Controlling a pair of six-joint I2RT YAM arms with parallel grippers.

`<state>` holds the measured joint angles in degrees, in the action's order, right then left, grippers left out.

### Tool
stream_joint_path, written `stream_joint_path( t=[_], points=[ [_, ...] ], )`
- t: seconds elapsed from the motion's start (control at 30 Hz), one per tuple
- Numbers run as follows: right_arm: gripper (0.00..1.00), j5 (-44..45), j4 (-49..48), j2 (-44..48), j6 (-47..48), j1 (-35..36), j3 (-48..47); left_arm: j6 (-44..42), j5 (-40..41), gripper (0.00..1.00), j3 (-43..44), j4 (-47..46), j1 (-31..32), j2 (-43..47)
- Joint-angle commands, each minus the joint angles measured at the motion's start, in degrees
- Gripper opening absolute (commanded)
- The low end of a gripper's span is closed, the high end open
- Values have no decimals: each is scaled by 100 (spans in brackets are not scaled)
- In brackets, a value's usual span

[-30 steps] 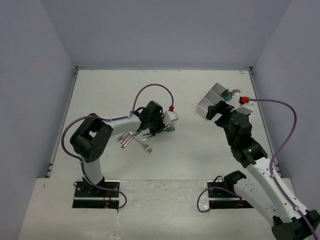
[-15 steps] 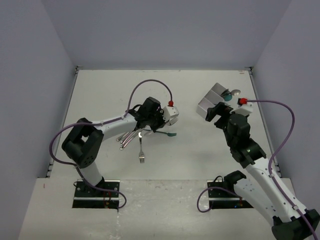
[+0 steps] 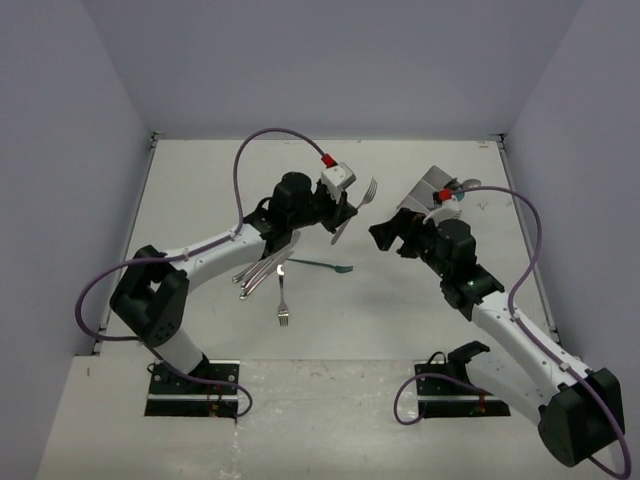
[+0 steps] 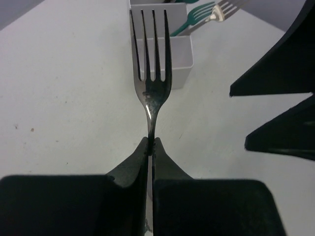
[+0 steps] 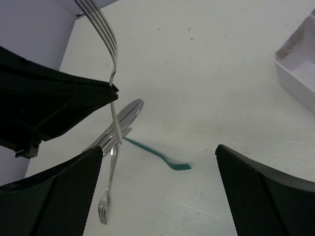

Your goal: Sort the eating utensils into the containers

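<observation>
My left gripper (image 3: 340, 207) (image 4: 151, 143) is shut on the handle of a silver fork (image 3: 366, 190) (image 4: 151, 54) (image 5: 105, 30), held above the table with its tines pointing toward the white divided container (image 3: 424, 188) (image 4: 181, 63). A teal fork (image 4: 189, 21) and a silver utensil (image 4: 224, 8) lie in that box. My right gripper (image 3: 388, 236) (image 5: 158, 149) is open and empty, just right of the held fork. On the table lie a pile of silver utensils (image 3: 260, 273) (image 5: 119, 119), a lone silver fork (image 3: 282, 300) (image 5: 108, 194) and a teal fork (image 3: 326, 266) (image 5: 158, 154).
Grey walls close in the table on three sides. A raised rim (image 3: 148, 190) runs along its left edge. Purple cables (image 3: 270, 135) loop over both arms. The container's corner (image 5: 299, 66) shows at the right of the right wrist view.
My left gripper rose from the pile with a silver fork and swung back and right toward the container. A lone fork now lies in front of the pile. My right gripper moved left toward it.
</observation>
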<state>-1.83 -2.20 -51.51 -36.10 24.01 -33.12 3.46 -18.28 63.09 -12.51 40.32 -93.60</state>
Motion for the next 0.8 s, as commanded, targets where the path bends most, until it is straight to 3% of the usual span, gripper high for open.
stream_joint_path(
  t=[0.0, 0.27, 0.43, 0.53, 0.73, 0.77],
  points=[
    [99, -784, -940, -157, -55, 34, -10, 656, -296, 0, 441, -682, 47, 184],
    [98, -898, -1661, -544, -196, 95, -89, 1243, -36, 0, 511, -972, 178, 325],
    [91, -820, -1907, -930, 59, 157, -281, 1473, 79, 0, 547, -1025, 248, 474],
    [76, -732, -1881, -1168, 182, 165, -510, 1482, 97, 0, 476, -1113, 354, 545],
    [59, -644, -2039, -1301, 296, 192, -678, 1166, 27, 0, 546, -902, 495, 484],
    [51, -618, -2065, -1318, 305, 192, -687, 1096, -87, 0, 581, -850, 512, 466]
  ],
)
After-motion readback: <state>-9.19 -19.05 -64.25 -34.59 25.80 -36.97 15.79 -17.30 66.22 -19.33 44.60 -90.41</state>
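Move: The right hand's open fingers are about 4 cm back and 7 cm to the right of the fork's middle, at about its height; the left hand still holds that fork at its middle. The right hand itself lies 4 cm back and 7 cm right of the left hand, level with it. From the right hand, the container is about 15 cm ahead, 15 cm right and 16 cm below, and the green fork 2 cm back, 14 cm left and 19 cm below. Left lifts the fork about 8 cm; right reaches 5 cm left and forward, partly closing around its handle. ##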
